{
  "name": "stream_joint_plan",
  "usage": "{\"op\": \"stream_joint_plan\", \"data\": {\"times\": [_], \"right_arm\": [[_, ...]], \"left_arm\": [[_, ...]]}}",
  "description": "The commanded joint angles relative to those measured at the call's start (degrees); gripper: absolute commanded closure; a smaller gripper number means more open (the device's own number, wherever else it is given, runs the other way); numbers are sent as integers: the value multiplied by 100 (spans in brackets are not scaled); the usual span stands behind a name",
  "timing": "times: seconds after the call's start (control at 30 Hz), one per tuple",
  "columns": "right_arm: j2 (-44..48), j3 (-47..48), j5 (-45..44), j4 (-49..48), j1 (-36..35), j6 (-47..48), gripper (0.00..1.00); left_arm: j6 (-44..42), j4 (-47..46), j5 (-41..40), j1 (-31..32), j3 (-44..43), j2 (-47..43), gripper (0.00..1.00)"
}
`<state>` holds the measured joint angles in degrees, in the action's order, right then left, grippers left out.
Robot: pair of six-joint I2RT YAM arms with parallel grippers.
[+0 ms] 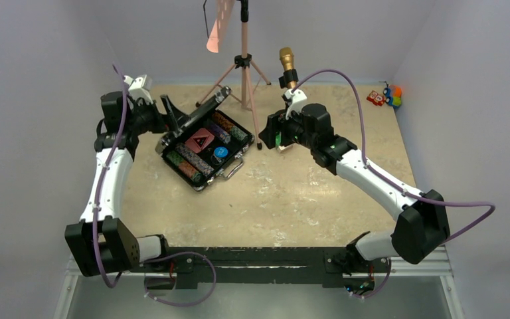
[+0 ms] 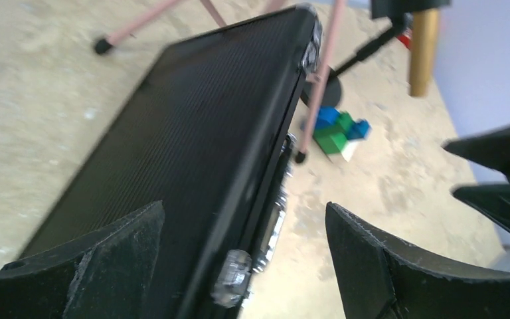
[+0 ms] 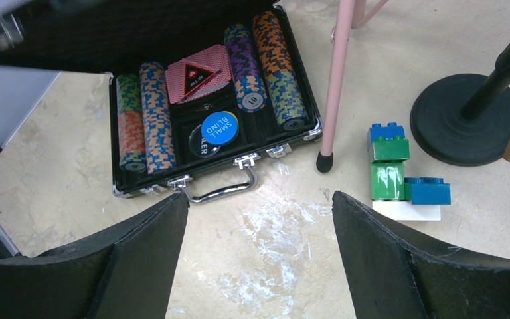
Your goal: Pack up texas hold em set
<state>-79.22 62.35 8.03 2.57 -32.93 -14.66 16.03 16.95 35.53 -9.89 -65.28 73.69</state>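
The black silver-edged briefcase lies open left of the table's middle, its lid raised at the back. Inside are rows of chip stacks, a pink card deck with a triangular button on it, and a blue "small blind" button. A chrome handle lies at the front edge. My left gripper is open behind the lid, the lid's edge standing between its fingers. My right gripper hangs open over bare table, just to the right of the case.
Green and blue toy blocks stand right of the case. A pink tripod has one leg beside the case's right corner. A gold microphone on a round black base stands behind. Small toys sit at the far right.
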Motion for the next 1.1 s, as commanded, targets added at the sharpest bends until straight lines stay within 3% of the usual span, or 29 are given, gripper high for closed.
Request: {"op": "stream_joint_plan", "data": {"times": [0.0,0.07,0.27,0.47,0.63,0.87,1.07], "right_arm": [[247,-33,-188,-55,24,70,17],[318,-66,-249,-41,28,69,16],[433,-141,-497,32,30,46,17],[392,-187,-570,16,25,-59,18],[269,-203,-515,-141,29,-289,21],[-313,-149,-107,-622,24,-738,34],[-1077,198,291,-937,25,-1022,61]], "left_arm": [[194,226,881,49,245,-743,6],[116,364,813,49,364,-1152,6],[-315,724,-496,90,531,-2001,6],[-757,1177,-1784,826,407,-1791,9],[-575,1414,-2177,1512,201,-1271,16],[-250,1539,-2967,2276,-433,-78,28],[55,1314,-2912,2448,-517,982,46]]}}
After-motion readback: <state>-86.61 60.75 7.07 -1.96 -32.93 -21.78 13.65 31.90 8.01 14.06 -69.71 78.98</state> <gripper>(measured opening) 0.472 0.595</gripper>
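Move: The half-raised lid of the case stands just in front of the left fingers, its middle about 5 cm ahead, 3 cm to the right and 5 cm below. The blue small-blind button in the case lies some 10 cm right, level ahead and 14 cm below; the case handle is about 5 cm back, 15 cm right and 15 cm below. From the right hand the lid's middle is roughly 12 cm ahead, 25 cm left and slightly below. The left hand, its fingers at the lid's outer face, draws back about 8 cm and rises some 5 cm, then sinks steeply by about 11 cm while swinging right and forward over the case top, fingers tipping further down, its side rolling and the gripper narrowing. The right hand first shifts slightly right, then late on sinks towards the table beside the handle side, easing left and forward as its fingers close about halfway on nothing. ##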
